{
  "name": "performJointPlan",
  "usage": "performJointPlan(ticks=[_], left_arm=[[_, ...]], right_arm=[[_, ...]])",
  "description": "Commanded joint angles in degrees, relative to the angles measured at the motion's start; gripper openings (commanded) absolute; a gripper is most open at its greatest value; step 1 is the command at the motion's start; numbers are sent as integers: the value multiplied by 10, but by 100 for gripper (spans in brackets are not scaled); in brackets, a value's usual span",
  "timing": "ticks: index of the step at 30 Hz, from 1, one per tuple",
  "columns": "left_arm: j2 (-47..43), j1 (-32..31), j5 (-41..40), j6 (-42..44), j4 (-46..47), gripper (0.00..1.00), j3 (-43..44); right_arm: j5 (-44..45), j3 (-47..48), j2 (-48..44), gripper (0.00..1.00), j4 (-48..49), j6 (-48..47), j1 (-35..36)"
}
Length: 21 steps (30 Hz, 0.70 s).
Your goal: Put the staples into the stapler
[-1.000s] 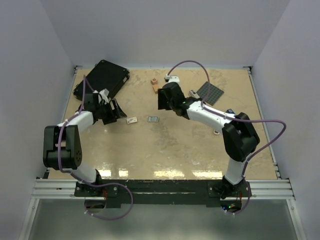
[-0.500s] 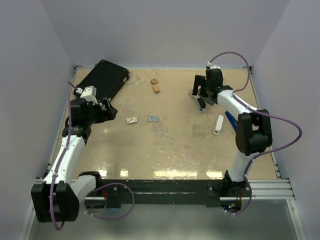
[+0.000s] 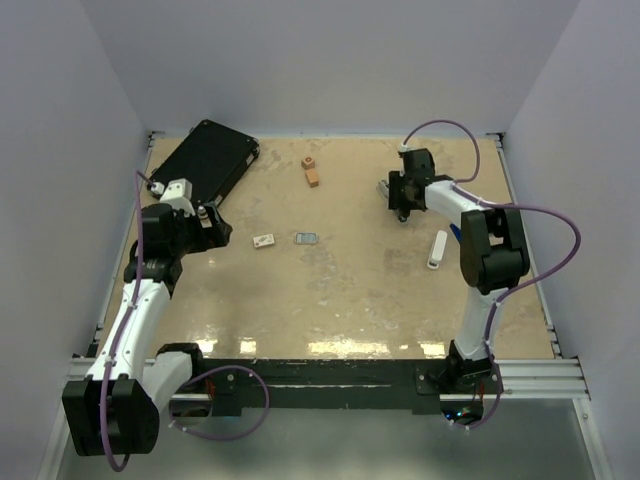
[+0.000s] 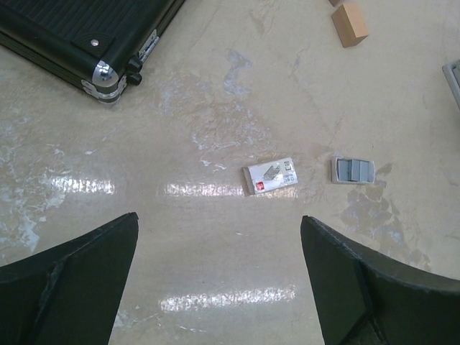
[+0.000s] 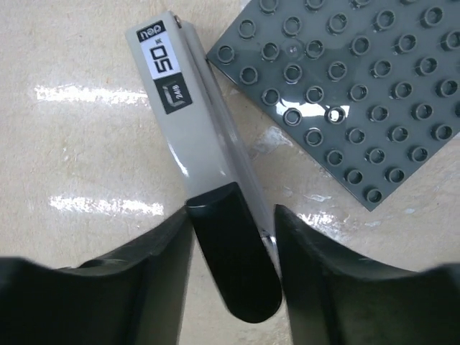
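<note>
The stapler (image 5: 194, 136), silver-grey with a black end, lies on the table beside a studded plate. My right gripper (image 5: 232, 212) is shut on its black end, a finger pressing each side. In the top view the right gripper (image 3: 400, 205) sits at the back right and hides the stapler. The staples (image 4: 352, 170), a small flat grey block, lie at mid table (image 3: 306, 238). My left gripper (image 4: 219, 215) is open and empty, well short of them, at the left (image 3: 212, 224).
A small white box with a red label (image 4: 269, 176) lies left of the staples. A black case (image 3: 205, 160) fills the back left corner. Wooden blocks (image 3: 311, 172) sit at the back centre. A grey studded plate (image 5: 359, 93) lies by the stapler. A white bar (image 3: 438, 249) lies right.
The right arm swung from the middle to the back right, opened its jaws, then closed them round the stapler. The left arm drew back to the left and its jaws opened wide.
</note>
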Motion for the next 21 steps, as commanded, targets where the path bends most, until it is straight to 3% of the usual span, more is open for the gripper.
performJointPlan(ticks=[1, 6, 9, 15, 21], left_arm=[[0, -2, 17, 14, 17, 100, 6], [0, -2, 33, 17, 23, 100, 3], [-2, -2, 49, 18, 35, 100, -1], [-19, -2, 77, 27, 53, 100, -8], [-47, -16, 98, 42, 70, 100, -15]], right_arm=[[-1, 20, -12, 46, 7, -11, 1], [4, 6, -38, 17, 16, -4, 4], [5, -7, -67, 10, 23, 2, 26], [2, -40, -135, 2, 40, 5, 122], [-78, -118, -222, 0, 94, -18, 238]])
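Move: The stapler's black end sits between the open right fingers; its middle is about 5 cm ahead, 2 cm left and slightly below. From that hand the grey studded plate lies some 7 cm ahead and 5 cm right, the white stapler-shaped thing 11 cm back and 9 cm right, the staples roughly 8 cm back and 25 cm left. The stapler is about 44 cm right, 14 cm ahead and 13 cm below the left hand. Right fingers pinch the stapler's black end, carrying it about 12 cm left, up and back towards the staples. ##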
